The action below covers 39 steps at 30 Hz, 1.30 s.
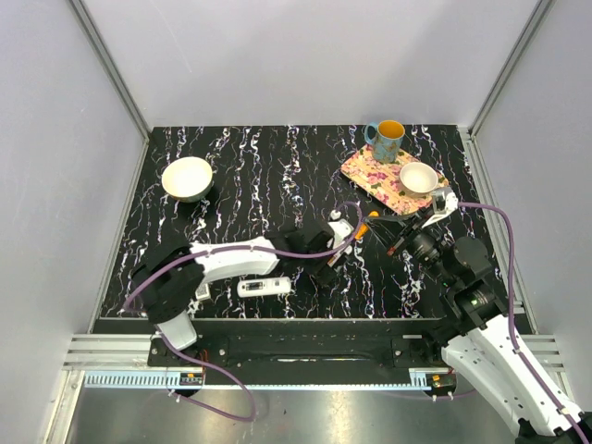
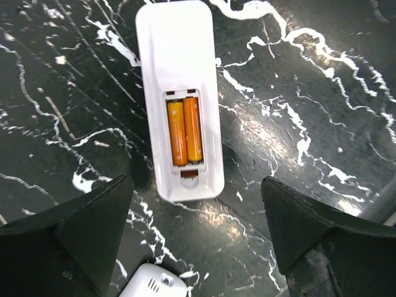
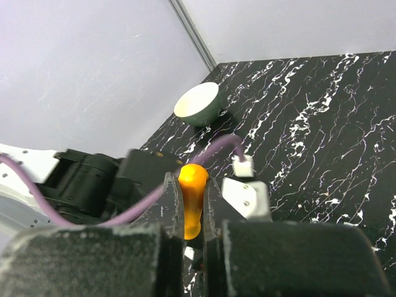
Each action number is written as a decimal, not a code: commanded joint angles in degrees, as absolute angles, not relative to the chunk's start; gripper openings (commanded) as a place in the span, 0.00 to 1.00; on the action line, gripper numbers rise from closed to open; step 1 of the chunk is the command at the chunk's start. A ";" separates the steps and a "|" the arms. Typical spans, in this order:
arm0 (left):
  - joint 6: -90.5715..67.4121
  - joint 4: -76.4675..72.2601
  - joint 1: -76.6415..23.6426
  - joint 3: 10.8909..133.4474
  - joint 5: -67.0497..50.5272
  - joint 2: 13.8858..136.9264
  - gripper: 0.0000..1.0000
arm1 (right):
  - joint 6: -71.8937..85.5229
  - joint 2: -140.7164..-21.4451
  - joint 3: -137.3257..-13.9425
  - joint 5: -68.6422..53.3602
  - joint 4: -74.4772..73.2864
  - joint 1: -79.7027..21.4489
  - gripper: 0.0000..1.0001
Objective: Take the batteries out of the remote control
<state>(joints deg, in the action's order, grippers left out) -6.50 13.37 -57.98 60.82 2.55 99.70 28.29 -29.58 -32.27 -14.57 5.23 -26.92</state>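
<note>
A white remote control [image 2: 179,74] lies on its face on the black marbled table, its battery bay uncovered. Two orange batteries [image 2: 185,130] sit side by side in the bay. My left gripper [image 2: 197,185] hovers over the remote's near end, open wide, one finger on each side, touching nothing. In the top view this gripper [image 1: 333,250] is at mid-table and hides that remote. My right gripper [image 3: 192,179] is shut on an orange handle-shaped thing [image 3: 193,198], raised just right of the left gripper [image 1: 393,227].
A second white remote [image 1: 264,287] lies beside the left forearm, and its end shows in the left wrist view [image 2: 151,284]. A white bowl [image 1: 188,178] stands back left. A mug [image 1: 387,141] and a floral board [image 1: 370,171] bearing a small bowl [image 1: 418,178] stand back right.
</note>
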 commanded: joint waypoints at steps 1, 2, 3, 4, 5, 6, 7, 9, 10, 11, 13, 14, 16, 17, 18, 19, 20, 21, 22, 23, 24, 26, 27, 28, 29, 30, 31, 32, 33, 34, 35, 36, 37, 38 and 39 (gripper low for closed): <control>-10.45 7.04 -55.82 55.83 0.89 90.72 0.90 | 27.86 -30.85 -33.05 -13.37 6.15 -26.98 0.00; -11.42 6.51 -55.03 54.59 0.36 88.44 0.90 | 28.30 -31.89 -33.13 -12.32 6.07 -26.98 0.00; -13.43 5.02 -53.54 53.28 -2.52 87.20 0.89 | 29.00 -32.60 -33.13 -10.13 5.02 -27.07 0.00; -14.58 4.14 -52.83 50.39 -3.51 84.84 0.89 | 29.00 -33.30 -33.13 -9.59 4.57 -26.98 0.00; -15.55 3.00 -52.04 48.80 -4.99 83.60 0.88 | 29.18 -35.31 -33.05 -9.23 4.48 -26.98 0.00; -17.30 0.73 -50.81 47.39 -7.79 82.54 0.86 | 29.35 -36.38 -32.79 -8.88 4.66 -27.07 0.00; -18.01 0.27 -50.37 45.02 -8.95 80.44 0.85 | 29.36 -38.56 -32.78 -8.70 4.75 -26.98 0.00; -19.33 -1.23 -50.01 43.34 -10.02 78.67 0.82 | 29.44 -40.95 -32.61 -8.61 5.27 -26.98 0.00; -19.68 -1.14 -50.01 42.29 -10.11 77.53 0.81 | 29.27 -42.00 -32.43 -8.87 5.62 -26.98 0.00; -20.12 -1.23 -50.01 41.75 -10.11 77.00 0.80 | 29.27 -43.84 -32.08 -9.14 6.23 -26.98 0.00; -20.65 -1.93 -50.01 40.35 -11.42 76.12 0.76 | 29.62 -45.34 -30.59 -9.67 9.22 -26.90 0.00; -20.92 -2.37 -50.01 40.08 -11.60 76.20 0.73 | 29.62 -46.48 -30.15 -9.67 10.10 -26.89 0.00; -21.36 -3.42 -50.18 40.16 -13.79 77.51 0.63 | 29.97 -47.54 -29.44 -8.79 12.04 -26.81 0.00; -21.44 -3.60 -50.53 40.43 -13.97 78.04 0.60 | 29.97 -48.77 -29.44 -8.62 12.30 -26.81 0.00; -21.62 -4.13 -51.49 40.78 -14.15 78.66 0.57 | 29.80 -49.39 -29.62 -8.18 12.57 -26.55 0.00; -21.62 -4.65 -52.03 41.56 -14.24 80.14 0.52 | 29.88 -50.09 -29.71 -8.00 12.74 -26.19 0.00; -21.62 -5.62 -53.34 42.18 -14.15 81.11 0.49 | 29.97 -51.49 -29.79 -8.17 12.83 -25.93 0.00; -22.06 -6.15 -53.78 42.80 -14.85 82.08 0.44 | 30.06 -52.11 -29.97 -8.52 12.92 -25.14 0.00; -22.15 -6.59 -54.22 44.28 -15.29 84.53 0.38 | 30.41 -53.16 -29.88 -8.70 13.09 -24.88 0.00; -22.32 -7.11 -54.92 45.17 -15.64 85.86 0.29 | 31.02 -53.52 -29.97 -8.79 13.18 -24.53 0.00; -22.76 -7.29 -55.19 45.87 -15.47 87.17 0.22 | 31.20 -53.79 -29.88 -9.40 13.36 -24.09 0.00; -23.29 -8.17 -55.37 47.54 -15.29 91.13 0.11 | 31.38 -54.40 -29.71 -9.58 13.88 -23.91 0.00; -23.90 -8.35 -55.37 48.07 -15.03 92.36 0.07 | 31.46 -54.58 -29.53 -9.49 13.97 -23.82 0.00; -24.08 -8.35 -55.37 48.95 -14.94 94.55 0.03 | 31.46 -54.75 -29.44 -9.58 13.97 -23.73 0.00; -24.26 -8.18 -55.37 49.48 -14.68 95.53 0.00 | 31.38 -54.93 -29.44 -9.67 13.97 -23.64 0.00; -24.78 -8.43 -55.37 49.74 -13.81 96.41 0.00 | 31.38 -54.93 -29.44 -9.67 13.89 -23.73 0.00; -24.87 -8.61 -55.37 50.27 -13.54 97.90 0.00 | 31.46 -54.93 -29.44 -9.67 13.97 -23.56 0.00; -24.79 -7.74 -55.37 50.62 -13.19 98.52 0.00 | 31.20 -54.93 -29.27 -9.75 13.97 -23.64 0.00; -24.79 -7.30 -55.37 50.89 -11.97 99.22 0.00 | 31.20 -55.11 -29.18 -9.67 13.97 -23.56 0.00; -24.79 -6.77 -55.37 51.32 -11.08 99.92 0.00 | 31.20 -55.11 -29.18 -9.67 13.97 -23.55 0.00; -24.70 -5.98 -55.28 51.42 -10.55 100.19 0.00 | 30.94 -55.11 -29.09 -9.67 13.97 -23.47 0.00; -24.78 -5.28 -55.28 51.59 -9.42 100.37 0.00 | 31.02 -55.28 -29.09 -9.67 13.97 -23.47 0.00; -24.79 -4.58 -55.20 51.68 -8.97 100.72 0.00 | 31.11 -55.28 -29.00 -9.75 13.97 -23.47 0.00; -24.79 -3.35 -55.20 51.68 -8.53 100.81 0.00 | 31.03 -55.46 -29.09 -9.93 14.06 -23.47 0.00; -24.70 -2.82 -55.11 51.68 -7.39 100.72 0.00 | 31.20 -55.55 -29.09 -10.19 14.06 -23.47 0.00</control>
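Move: Below the open left hand lies the remote control, pointing forward and right, its middle about 6 cm ahead of that hand, 6 cm to its right and 3 cm lower. A second white remote lies some 5 cm back and 16 cm left of the hand, about 3 cm lower. For the right hand, holding the orange screwdriver, the remote's middle is roughly 9 cm ahead, 2 cm left and 30 cm below; the flowered board is some 32 cm ahead, 11 cm right and 30 cm below. The right hand keeps its grip on the orange screwdriver and lowers it about 13 cm towards the remote while reaching 7 or 8 cm forward, tipping its fingers downwards. The left hand, empty, rises and swings left, then draws back, shuts its fingers and sinks rightwards, turning to point more to the right; its closed tips end close beside the remote's near end, on the robot's side, touch unclear. ##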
